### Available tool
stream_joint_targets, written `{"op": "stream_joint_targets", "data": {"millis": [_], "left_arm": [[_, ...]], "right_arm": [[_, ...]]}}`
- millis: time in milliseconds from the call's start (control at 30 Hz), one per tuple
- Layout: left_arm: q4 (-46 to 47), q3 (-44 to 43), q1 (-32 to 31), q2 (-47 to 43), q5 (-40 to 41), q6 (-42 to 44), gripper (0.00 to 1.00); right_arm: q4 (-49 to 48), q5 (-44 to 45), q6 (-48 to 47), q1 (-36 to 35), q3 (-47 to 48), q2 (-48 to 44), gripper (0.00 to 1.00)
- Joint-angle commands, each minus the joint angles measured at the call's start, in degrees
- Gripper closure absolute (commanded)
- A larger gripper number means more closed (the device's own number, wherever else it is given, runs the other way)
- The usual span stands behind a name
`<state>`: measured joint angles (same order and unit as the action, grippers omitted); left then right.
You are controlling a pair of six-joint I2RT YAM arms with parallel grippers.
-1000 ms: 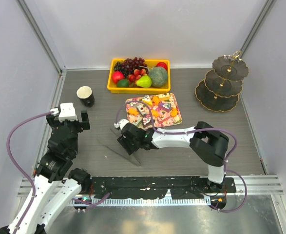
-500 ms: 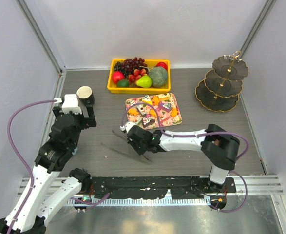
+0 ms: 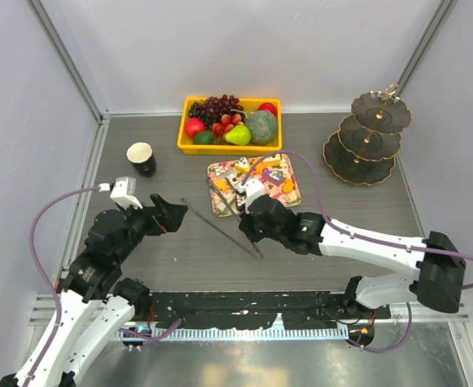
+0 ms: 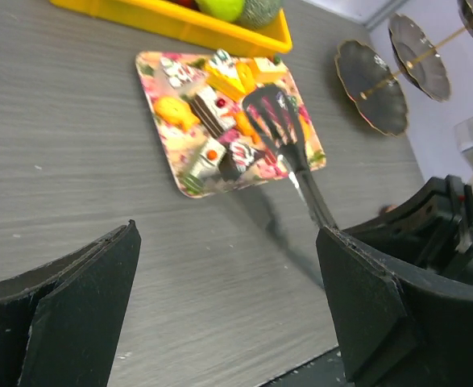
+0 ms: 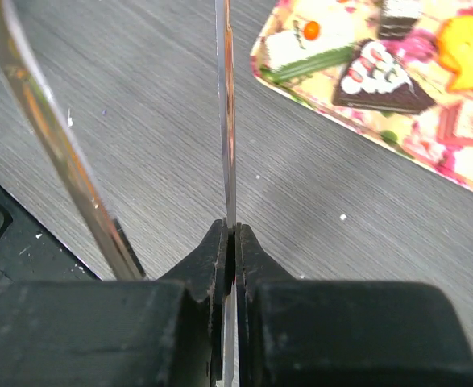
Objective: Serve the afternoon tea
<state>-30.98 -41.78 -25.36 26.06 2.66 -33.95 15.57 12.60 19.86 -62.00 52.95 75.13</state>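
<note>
Metal tongs hang just above the table, with my right gripper shut on one of their two arms. The other arm splays off to the left. The tongs' slotted head shows in front of the floral tray, which carries orange pastries and cake pieces. My left gripper stands open and empty over bare table, pointing right towards the tongs. A black cup stands at the back left. The dark gold-rimmed three-tier stand is at the back right, empty.
A yellow bin of fruit stands behind the tray. Grey walls close in the table on the left, back and right. The black rail with the arm bases runs along the near edge.
My right gripper has shut on the tongs, lifted them and carried them right, towards the tray. My left gripper has swung from beside the black cup towards the middle.
</note>
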Motion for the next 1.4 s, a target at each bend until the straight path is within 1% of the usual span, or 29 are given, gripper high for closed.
{"op": "stream_joint_targets", "data": {"millis": [0, 100, 233, 433, 600, 700, 867, 967, 1167, 1367], "left_arm": [[13.57, 6.17, 0.32, -0.32, -8.80, -9.72, 0.01], [18.40, 8.29, -0.30, 2.58, -11.61, -11.57, 0.01], [24.37, 9.26, -3.37, 6.89, -12.15, -12.36, 0.01], [34.84, 9.96, -10.22, 12.34, -7.41, -14.73, 0.01], [41.87, 11.02, -11.99, 14.54, -5.64, -18.16, 0.03], [41.62, 10.67, -12.51, 15.07, -3.72, -18.69, 0.04], [39.25, 9.79, -12.52, 16.12, 1.82, -20.80, 0.12], [38.98, 9.61, -12.52, 17.17, 3.67, -21.50, 0.14], [40.82, 8.65, -12.52, 20.51, 2.53, -22.12, 0.19], [43.37, 9.43, -12.60, 22.10, 2.97, -24.58, 0.30]], "right_arm": [[-3.09, 2.52, 5.54, 1.53, -3.55, -7.79, 0.95], [-5.55, 2.60, 7.30, 2.05, -6.09, -10.88, 0.95], [-6.17, 2.95, 8.18, 2.14, -6.98, -13.26, 0.95], [-6.87, 2.69, 9.94, 2.14, -7.86, -13.96, 0.95], [-6.87, 2.96, 10.55, 2.23, -8.21, -14.31, 0.95], [-7.13, 3.13, 10.82, 2.23, -8.74, -14.92, 0.95], [-8.19, 3.48, 10.91, 2.23, -9.44, -15.63, 0.95], [-8.19, 3.66, 10.90, 2.14, -9.53, -15.37, 0.95], [-8.89, 3.39, 10.82, 2.14, -10.23, -15.10, 0.95], [-10.38, 2.87, 10.29, 2.14, -11.64, -15.46, 0.95]]}}
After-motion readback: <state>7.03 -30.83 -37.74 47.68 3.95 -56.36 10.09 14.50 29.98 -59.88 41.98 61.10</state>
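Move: The right hand already grips one leg of the lifted tongs. The free leg's near head lies about 5 cm ahead of the left hand, 6 to its right and 6 below; from the right hand it is some 18 cm left, 5 ahead and 3 above. The far head is about 9 cm ahead of the left hand, 13 right and 5 below. The cake tray lies roughly 21 cm ahead of the left hand, 25 right and 23 down. The right gripper keeps its hold on one leg of the tongs, shifting about 3 cm right and a little up while its left side tilts up. The left hand swings some 11 cm right to the free near head, dipping and rising again on the way, then eases about 4 cm forward and slightly down around the head, rolling left side down about 20 degrees; its wide-open fingers close by a quarter, and touch can't be made out. ##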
